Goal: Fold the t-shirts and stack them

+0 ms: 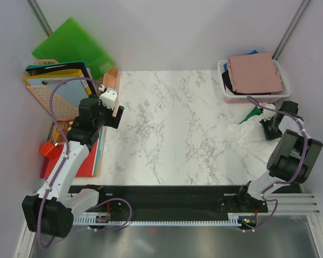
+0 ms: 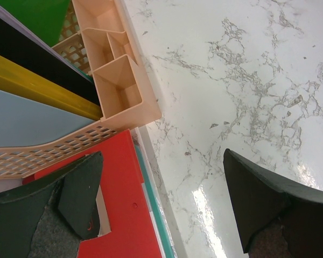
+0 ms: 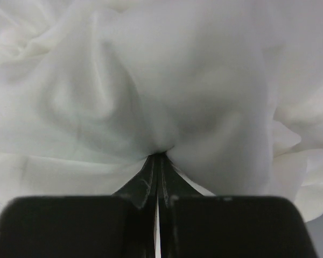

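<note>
A crumpled white t-shirt (image 1: 246, 137) lies on the marble table at the right, in front of a white basket (image 1: 247, 98). My right gripper (image 1: 268, 130) is down on its right end and shut on a pinch of the white cloth (image 3: 177, 80), which puckers at the tips of the gripper (image 3: 159, 157). A folded dusty pink t-shirt (image 1: 255, 72) tops the pile in the basket, with black and blue cloth showing under it. A bit of green t-shirt (image 1: 253, 114) pokes out just below the basket. My left gripper (image 1: 116, 114) hovers open over the table's left edge, its fingers (image 2: 81, 193) holding nothing.
Stiff green (image 1: 72, 45), black, yellow and blue folders sit in peach trays (image 2: 118, 86) at the back left. A red folder (image 2: 124, 215) lies beside the table's left edge (image 2: 151, 156). The arm bases stand on a black rail (image 1: 167, 201) along the near edge.
</note>
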Available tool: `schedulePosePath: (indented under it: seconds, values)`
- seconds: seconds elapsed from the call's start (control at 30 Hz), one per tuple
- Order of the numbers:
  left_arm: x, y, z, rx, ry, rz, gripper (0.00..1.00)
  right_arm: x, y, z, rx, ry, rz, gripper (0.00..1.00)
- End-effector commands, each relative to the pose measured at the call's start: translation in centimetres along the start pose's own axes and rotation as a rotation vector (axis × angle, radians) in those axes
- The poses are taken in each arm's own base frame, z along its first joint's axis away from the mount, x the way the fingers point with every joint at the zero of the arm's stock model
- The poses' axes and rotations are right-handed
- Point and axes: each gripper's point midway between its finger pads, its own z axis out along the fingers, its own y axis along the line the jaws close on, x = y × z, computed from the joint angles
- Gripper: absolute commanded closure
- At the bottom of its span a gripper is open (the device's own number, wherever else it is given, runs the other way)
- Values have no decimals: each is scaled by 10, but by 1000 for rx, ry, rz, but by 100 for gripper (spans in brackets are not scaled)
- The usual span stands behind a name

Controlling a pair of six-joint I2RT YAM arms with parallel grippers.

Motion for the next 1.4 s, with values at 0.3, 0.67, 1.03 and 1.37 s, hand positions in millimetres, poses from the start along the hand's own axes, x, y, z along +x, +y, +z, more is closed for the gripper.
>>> schedulePosePath:
  seconds: [0.3,0.67,1.03,1.37]
  values:
    - [-9,2,0,0,-34,26,0,73,72,-69,-115,68,-143,100]
    - [-6,2,0,3,-27,33,0,23,68,-125,-98,-130,-136,100]
    - [-28,-8,15,88,126,78,0,-80,52,-274,24,-564,17,21]
    - [-48,-39,27,342,330,-3,0,-188,-6,-245,19,-436,92,2]
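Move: The right hand's shut fingertips are already in the white t-shirt on the table; its middle is about 2 cm nearer the base and 2 cm left, just under the tips. Green cloth shows beyond, some 10 cm ahead and 6 cm left, and the basket's middle is about 24 cm ahead and 5 cm left. From the open left hand, the white t-shirt lies roughly 62 cm right, 4 cm back and 19 cm below. Back towards the base and somewhat left, the right hand sweeps about 10 cm low over the table, its shut tips dragging the white t-shirt along. It then climbs steeply some 30 cm clear of the cloth, tilting fingers up towards forward and opening wide near the top, and swings forward high above the table. Late on, the open left hand moves forward, right and up, tipping its fingers down. ##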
